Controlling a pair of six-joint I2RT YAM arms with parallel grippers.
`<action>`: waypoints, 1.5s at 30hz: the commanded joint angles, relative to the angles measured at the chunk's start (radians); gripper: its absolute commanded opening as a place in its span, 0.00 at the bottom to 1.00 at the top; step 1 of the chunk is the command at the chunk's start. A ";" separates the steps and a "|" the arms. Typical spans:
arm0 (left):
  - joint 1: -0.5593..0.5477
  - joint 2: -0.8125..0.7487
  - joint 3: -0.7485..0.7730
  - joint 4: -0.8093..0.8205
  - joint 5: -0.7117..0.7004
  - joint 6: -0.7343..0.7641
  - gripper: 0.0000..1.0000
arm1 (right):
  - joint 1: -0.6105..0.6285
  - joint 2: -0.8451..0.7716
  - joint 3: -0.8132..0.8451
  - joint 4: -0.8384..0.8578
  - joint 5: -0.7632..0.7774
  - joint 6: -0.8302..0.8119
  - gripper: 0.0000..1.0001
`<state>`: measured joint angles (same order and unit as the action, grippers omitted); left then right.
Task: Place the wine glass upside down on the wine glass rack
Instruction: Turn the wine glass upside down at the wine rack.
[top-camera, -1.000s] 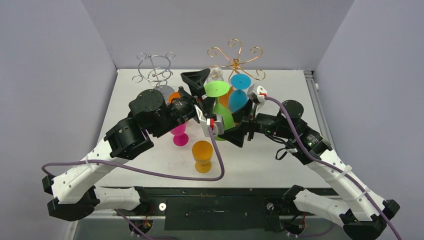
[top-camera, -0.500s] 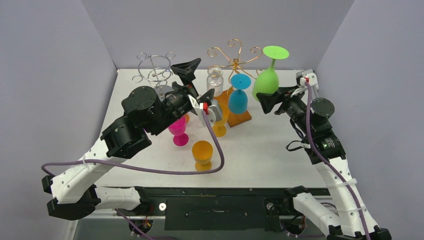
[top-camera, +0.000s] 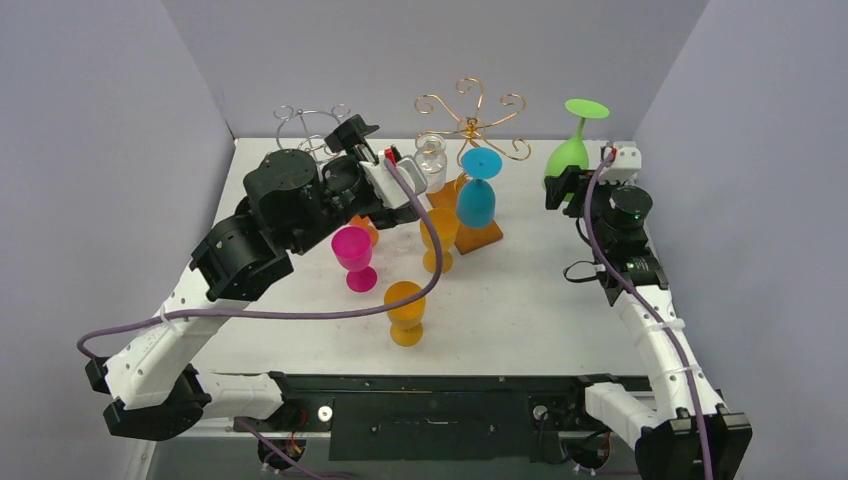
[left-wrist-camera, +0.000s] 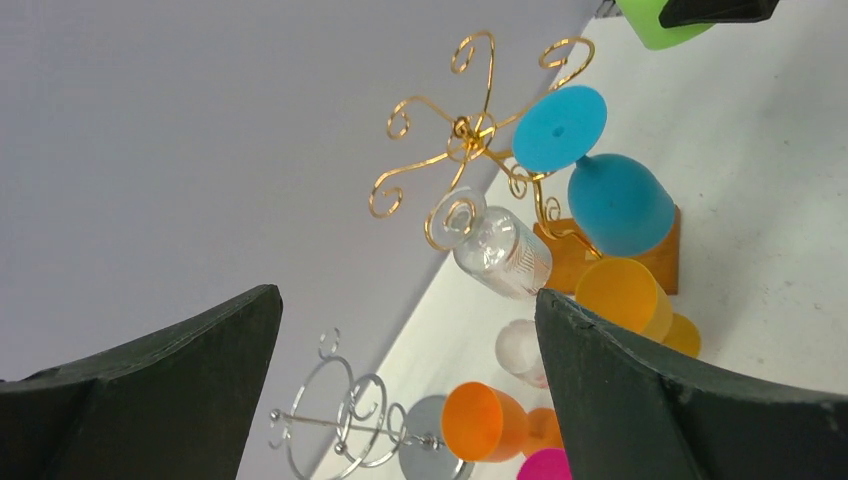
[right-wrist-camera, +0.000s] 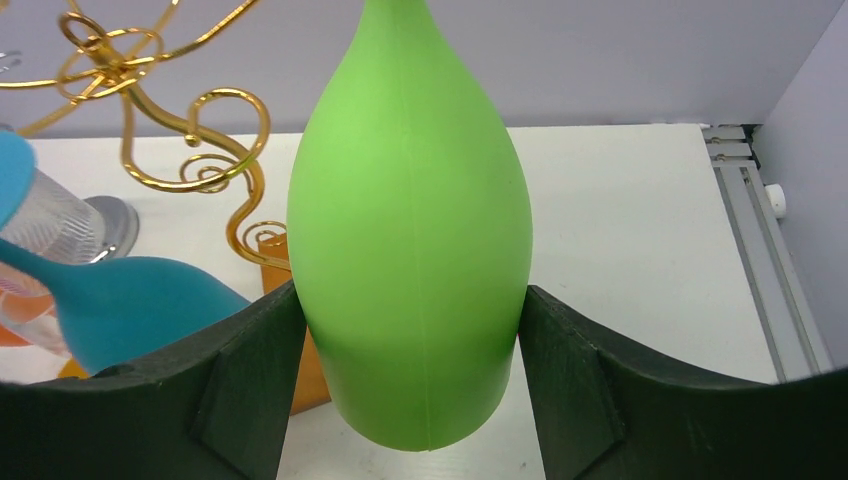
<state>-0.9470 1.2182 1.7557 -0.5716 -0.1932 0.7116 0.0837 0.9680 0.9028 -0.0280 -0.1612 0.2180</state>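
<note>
The green wine glass (top-camera: 568, 156) hangs upside down at the far right, foot up, and its bowl (right-wrist-camera: 410, 230) fills the right wrist view. My right gripper (top-camera: 570, 184) (right-wrist-camera: 410, 293) is shut on that bowl, with a finger pressed on each side. The gold wire wine glass rack (top-camera: 470, 120) (right-wrist-camera: 190, 130) stands to the glass's left, apart from it. A blue glass (top-camera: 476, 200) and a clear glass (top-camera: 431, 160) hang from it upside down. My left gripper (top-camera: 372, 165) (left-wrist-camera: 408, 295) is open and empty, raised between the two racks.
A silver wire rack (top-camera: 310, 135) stands at the back left. A pink glass (top-camera: 352, 250), an orange glass (top-camera: 362, 228) and two yellow-orange glasses (top-camera: 405, 305) (top-camera: 438, 232) stand upright mid-table. The right wall is to the right of the green glass.
My left gripper let go of the green glass, opened wide and drew back left. The right arm carried the glass from mid-table to the far right.
</note>
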 joint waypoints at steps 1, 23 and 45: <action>0.072 0.012 0.059 -0.107 0.056 -0.162 0.96 | -0.007 0.076 0.014 0.140 0.010 -0.063 0.57; 0.161 0.029 0.060 -0.171 0.094 -0.272 0.96 | 0.149 0.331 0.017 0.246 -0.077 -0.255 0.56; 0.184 0.054 0.047 -0.158 0.090 -0.296 0.96 | 0.157 0.190 -0.134 0.372 -0.101 -0.256 0.53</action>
<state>-0.7746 1.2678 1.7847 -0.7601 -0.1070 0.4446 0.2367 1.2129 0.7883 0.2417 -0.2329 -0.0593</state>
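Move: The right gripper holds the green wine glass upside down. The rack's free right-hand hook lies about 5 cm ahead of it and 7 cm to its left, roughly level. The blue glass hangs some 12 cm to the left, about 1 cm ahead and 5 cm lower, and the rack's hub is about 8 cm ahead, 13 cm left. From the empty left gripper, the hook is roughly 14 cm ahead, 16 cm to the right and 10 cm below. Bring the right gripper forward and down, then left and further down, about 10 cm lower in all, taking the upturned green glass's stem to the free hook beside the blue glass. Turn it some 15 degrees counter-clockwise and roll its left side down, then ease back and up about 2 cm, keeping the grip. Sink the open left gripper about 5 cm, tipping it down. ##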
